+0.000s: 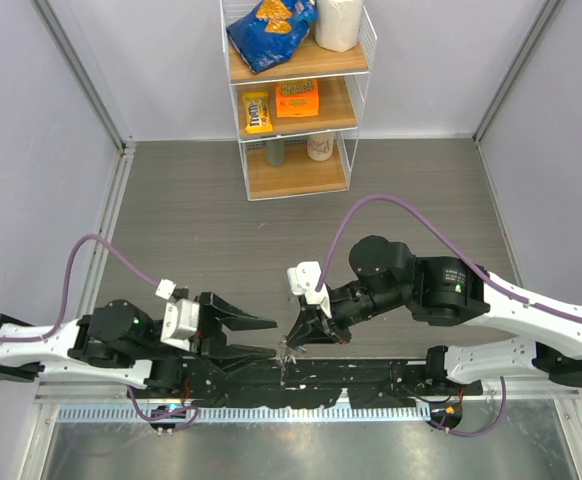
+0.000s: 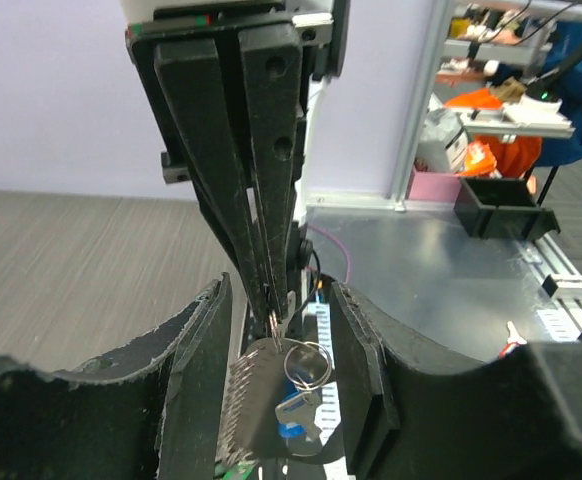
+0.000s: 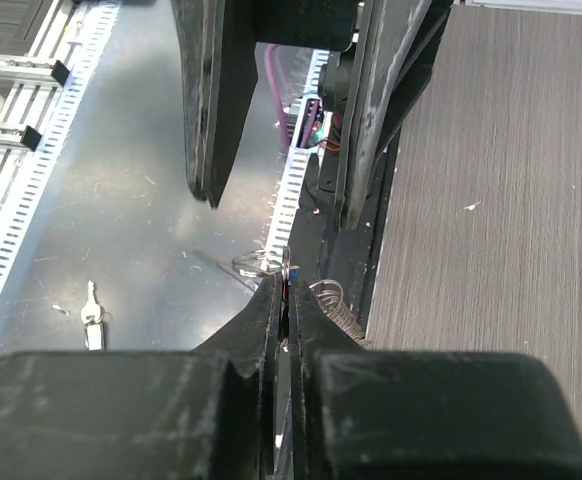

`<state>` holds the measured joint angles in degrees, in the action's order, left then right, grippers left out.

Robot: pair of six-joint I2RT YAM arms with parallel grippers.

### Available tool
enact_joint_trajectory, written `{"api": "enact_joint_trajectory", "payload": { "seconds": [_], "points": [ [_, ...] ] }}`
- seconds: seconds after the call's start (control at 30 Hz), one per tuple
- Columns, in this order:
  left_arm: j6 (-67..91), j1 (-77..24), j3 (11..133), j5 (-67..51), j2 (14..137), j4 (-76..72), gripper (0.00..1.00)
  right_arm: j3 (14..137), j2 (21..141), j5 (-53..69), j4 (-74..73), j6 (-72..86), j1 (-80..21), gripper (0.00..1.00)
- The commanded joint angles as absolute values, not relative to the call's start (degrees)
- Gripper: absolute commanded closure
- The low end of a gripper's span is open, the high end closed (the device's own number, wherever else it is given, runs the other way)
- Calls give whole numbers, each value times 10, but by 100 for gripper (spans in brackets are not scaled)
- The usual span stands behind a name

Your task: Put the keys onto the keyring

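My right gripper [image 1: 292, 342] [image 3: 287, 282] is shut on the keyring [image 2: 309, 364], pinching it at its top, so it hangs off the table. A thin silver ring, a grey flat piece with a coiled chain [image 3: 333, 300] along its edge, a small silver key [image 2: 305, 412] and a blue tag dangle below those fingers [image 2: 261, 200]. My left gripper [image 1: 271, 336] [image 2: 279, 292] is open. Its two fingers [image 3: 211, 100] stand either side of the hanging keyring without touching it. Another small silver key [image 3: 91, 318] lies loose on the metal surface near the table's front edge.
A wire shelf rack [image 1: 296, 95] with snack packs and a cup stands at the back of the grey table [image 1: 191, 220]. A slotted white strip [image 1: 271, 411] and black rail [image 1: 371, 385] run along the near edge. A black box [image 2: 496, 205] sits beyond the table.
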<state>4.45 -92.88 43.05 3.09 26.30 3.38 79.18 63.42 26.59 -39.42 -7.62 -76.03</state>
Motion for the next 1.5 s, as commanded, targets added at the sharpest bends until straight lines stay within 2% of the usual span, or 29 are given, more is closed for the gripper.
{"api": "enact_joint_trajectory", "payload": {
  "seconds": [0.0, 0.17, 0.37, 0.83, 1.13, 1.3, 1.33, 1.47],
  "points": [
    [69, -928, 481, 76, 305, 109, 51, 823, 638, 229, -385, -54, -766, 95],
    [76, -927, 519, 87, 339, 156, 53, 832, 647, 207, -399, -49, -768, 95],
    [81, -927, 539, 92, 352, 197, 61, 841, 649, 196, -410, -51, -769, 94],
    [82, -928, 547, 100, 359, 221, 62, 857, 660, 199, -421, -55, -775, 95],
    [80, -927, 556, 110, 375, 229, 70, 859, 662, 195, -420, -56, -784, 95],
    [79, -927, 562, 111, 384, 239, 90, 860, 662, 194, -418, -56, -790, 94],
    [79, -927, 563, 110, 386, 239, 98, 860, 662, 192, -419, -56, -791, 94],
    [73, -927, 567, 105, 388, 239, 100, 863, 661, 191, -419, -58, -796, 94]
  ]
}}
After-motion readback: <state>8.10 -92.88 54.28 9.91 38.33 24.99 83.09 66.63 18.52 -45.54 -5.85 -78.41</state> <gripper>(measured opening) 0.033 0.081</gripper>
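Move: The keyring is at the right gripper's fingertips, about 4 cm to the right of the left gripper's point, 1 cm ahead and some 4 cm lower. A silver key dangles from it about 3 cm straight below the ring, and the grey plate with its blue spot hangs roughly 6 cm below the ring and 2 cm farther right. From the right gripper's own point, the ring lies level fore and aft, about 1 cm to its left and 1 cm below. Lower the half-open left gripper about 5 cm, easing it some 2 cm forward and 2 cm right towards the keyring, and tip its fingers down about 20 degrees. Once beside the right fingertips, shut the left fingers on the ring. Keep the right gripper's pinch, shifting it only about a centimetre forward and down. ##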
